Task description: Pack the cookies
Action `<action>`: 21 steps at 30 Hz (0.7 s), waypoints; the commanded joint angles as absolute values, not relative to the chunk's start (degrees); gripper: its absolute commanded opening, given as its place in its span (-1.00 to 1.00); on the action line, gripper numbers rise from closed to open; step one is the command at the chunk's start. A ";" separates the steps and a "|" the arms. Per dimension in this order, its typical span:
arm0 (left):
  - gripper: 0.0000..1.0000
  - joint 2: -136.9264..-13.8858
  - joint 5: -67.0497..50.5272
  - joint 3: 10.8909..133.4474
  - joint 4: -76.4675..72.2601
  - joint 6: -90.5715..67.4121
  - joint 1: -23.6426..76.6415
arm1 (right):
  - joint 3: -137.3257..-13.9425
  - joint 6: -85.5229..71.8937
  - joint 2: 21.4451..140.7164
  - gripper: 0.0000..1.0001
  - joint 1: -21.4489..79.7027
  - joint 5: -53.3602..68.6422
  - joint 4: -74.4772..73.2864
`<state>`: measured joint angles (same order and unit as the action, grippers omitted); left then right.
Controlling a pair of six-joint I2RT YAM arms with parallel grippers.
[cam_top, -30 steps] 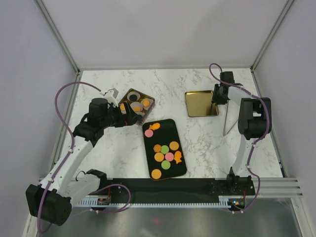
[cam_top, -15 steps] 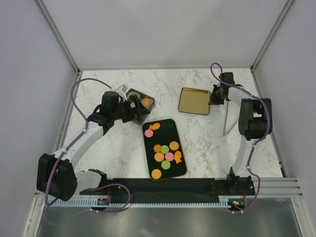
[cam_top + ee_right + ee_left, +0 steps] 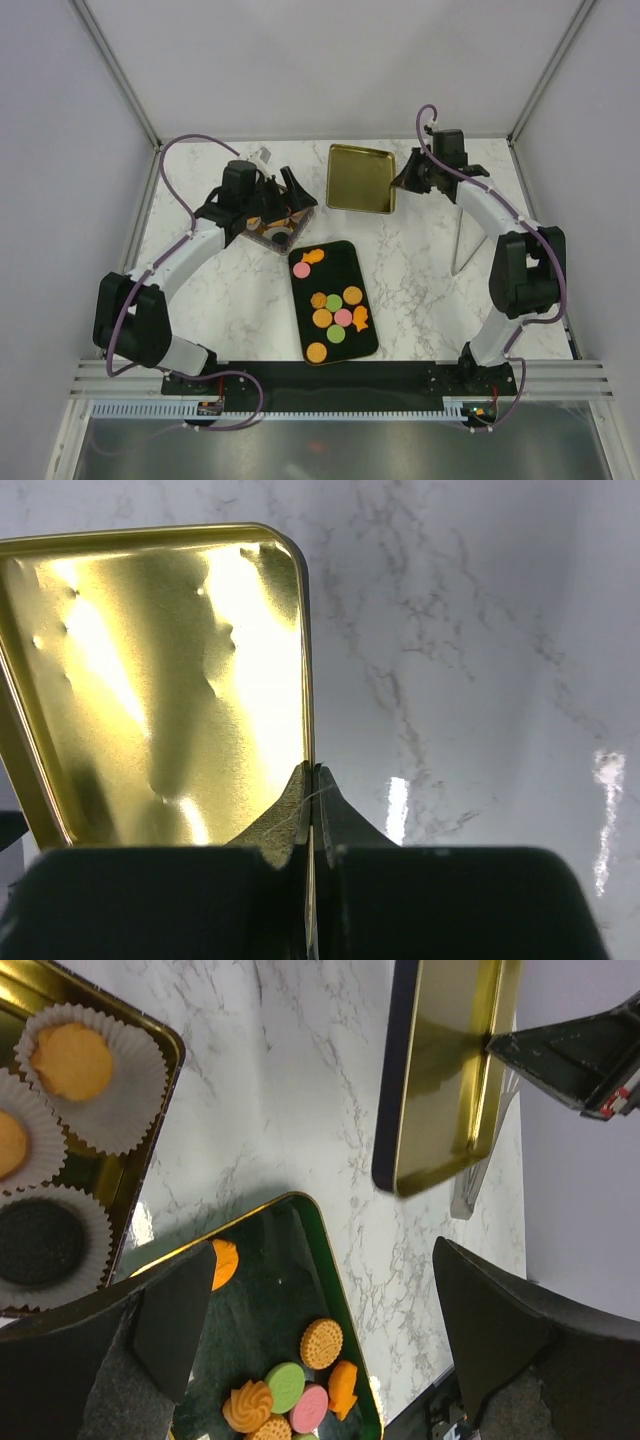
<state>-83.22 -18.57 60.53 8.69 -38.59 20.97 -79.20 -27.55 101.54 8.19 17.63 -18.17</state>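
Note:
The cookies (image 3: 335, 312), orange, pink and green, lie on a black tray (image 3: 312, 285) at the table's middle; the left wrist view shows some of them (image 3: 288, 1388). Behind the tray stands a gold tin (image 3: 283, 235) with white paper cups, two of them holding orange cookies (image 3: 70, 1060) and one a dark one (image 3: 40, 1242). My left gripper (image 3: 281, 200) hovers open over the tin and the tray's far end (image 3: 322, 1252), holding nothing. My right gripper (image 3: 408, 180) is shut on the rim (image 3: 311, 780) of the gold lid (image 3: 360, 178), which hangs tilted above the table (image 3: 150, 680).
A thin grey rod (image 3: 460, 243) leans at the right side of the marble table (image 3: 420, 270). The enclosure's grey walls close in the left, right and back edges. The black tray's near end reaches the arms' base rail (image 3: 340, 385).
My right gripper has shut on the lid's edge, lifted it and carried it left and toward the back. My left arm has swung rightward and back over the tin, still open.

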 commanded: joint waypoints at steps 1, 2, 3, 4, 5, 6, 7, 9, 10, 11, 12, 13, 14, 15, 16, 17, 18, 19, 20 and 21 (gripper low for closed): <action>0.94 -84.72 -18.10 65.03 4.57 -40.25 20.92 | -79.80 -30.58 98.53 -1.00 11.77 20.13 -15.29; 0.94 -85.34 -18.37 65.39 4.40 -39.99 20.92 | -80.07 -30.59 98.18 -1.00 13.17 19.87 -15.38; 0.94 -85.60 -18.54 65.74 4.13 -39.99 20.92 | -80.16 -30.93 97.83 -1.00 13.88 19.86 -15.29; 0.94 -85.78 -18.54 65.92 3.52 -39.99 21.00 | -80.42 -31.29 97.65 -1.00 14.50 19.95 -15.21; 0.94 -85.96 -18.37 66.00 3.25 -40.08 20.92 | -80.51 -31.38 97.47 -1.00 15.89 20.30 -15.21; 0.94 -86.22 -18.28 66.18 3.16 -40.08 20.92 | -80.68 -31.29 97.47 -1.00 16.52 20.39 -15.21; 0.93 -86.22 -18.28 66.27 3.08 -40.08 20.92 | -80.51 -31.46 97.38 -1.00 17.05 20.39 -15.12; 0.86 -86.48 -18.54 66.36 3.08 -39.99 20.92 | -80.25 -31.90 97.21 -1.00 18.28 20.39 -14.68; 0.81 -86.57 -18.54 66.27 2.99 -39.90 20.92 | -79.72 -32.17 97.12 -1.00 18.37 20.48 -13.98; 0.69 -86.57 -18.46 66.10 3.08 -39.82 20.92 | -79.46 -32.95 97.12 -1.00 18.63 21.70 -13.45; 0.62 -86.31 -18.46 65.92 3.08 -39.81 20.92 | -79.28 -33.22 97.03 -1.00 18.89 22.32 -13.01; 0.54 -86.22 -18.46 65.83 3.08 -39.73 20.92 | -78.76 -33.31 96.94 -1.00 19.16 22.85 -12.22; 0.44 -86.22 -18.63 65.74 3.08 -39.64 20.92 | -78.58 -33.48 96.77 -1.00 19.51 22.94 -12.04; 0.29 -86.22 -18.55 65.83 3.16 -39.55 20.92 | -78.31 -33.23 96.51 -1.00 19.77 22.94 -11.95; 0.20 -85.96 -18.63 65.92 3.16 -39.55 20.83 | -77.88 -33.14 96.24 -1.00 19.95 22.94 -11.95; 0.09 -85.96 -18.72 66.00 3.34 -39.46 20.83 | -77.52 -32.87 95.81 -1.00 20.30 22.94 -11.87; -0.11 -85.87 -18.81 66.35 3.60 -39.38 20.83 | -77.17 -32.44 95.54 -1.00 20.39 22.94 -11.87; -0.21 -85.96 -18.90 66.53 3.78 -39.46 20.83 | -76.56 -32.08 95.19 -0.96 20.56 22.68 -11.78; -0.33 -85.96 -19.33 66.62 3.95 -39.29 20.83 | -76.29 -31.73 94.66 -0.94 20.83 22.41 -11.78; -0.54 -86.04 -19.60 67.06 4.65 -39.29 20.83 | -76.12 -30.77 94.31 -0.92 21.00 22.33 -11.69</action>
<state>-86.11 -18.57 64.14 5.85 -39.59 20.97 -76.49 -31.70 98.00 20.18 21.02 -15.11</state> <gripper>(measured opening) 0.276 0.036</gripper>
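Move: The lid hangs from the right hand by its right rim, its middle some 10 cm to that hand's left and about 1 cm ahead, at the same height; the cookie box waits roughly 38 cm left, 3 cm back and 13 cm down. From the open left hand, the lid's middle lies about 18 cm right and 9 cm ahead, nearly level, with the box 9 cm left, 5 cm ahead, 15 cm below, and the black tray 10 cm right, 21 cm back, 17 cm below. Keeping its pinch on the lid's right rim, the right hand carries the lid about 10 cm left towards the left hand and the box, drawing back some 5 cm, rising slightly and turning about 10 degrees counter-clockwise. The left hand meets it with a small reach forward and up, 2 cm or so, then holds its place with the fingers astride the lid's left wall, one of them inside the lid, and closes most of the way onto that wall. ##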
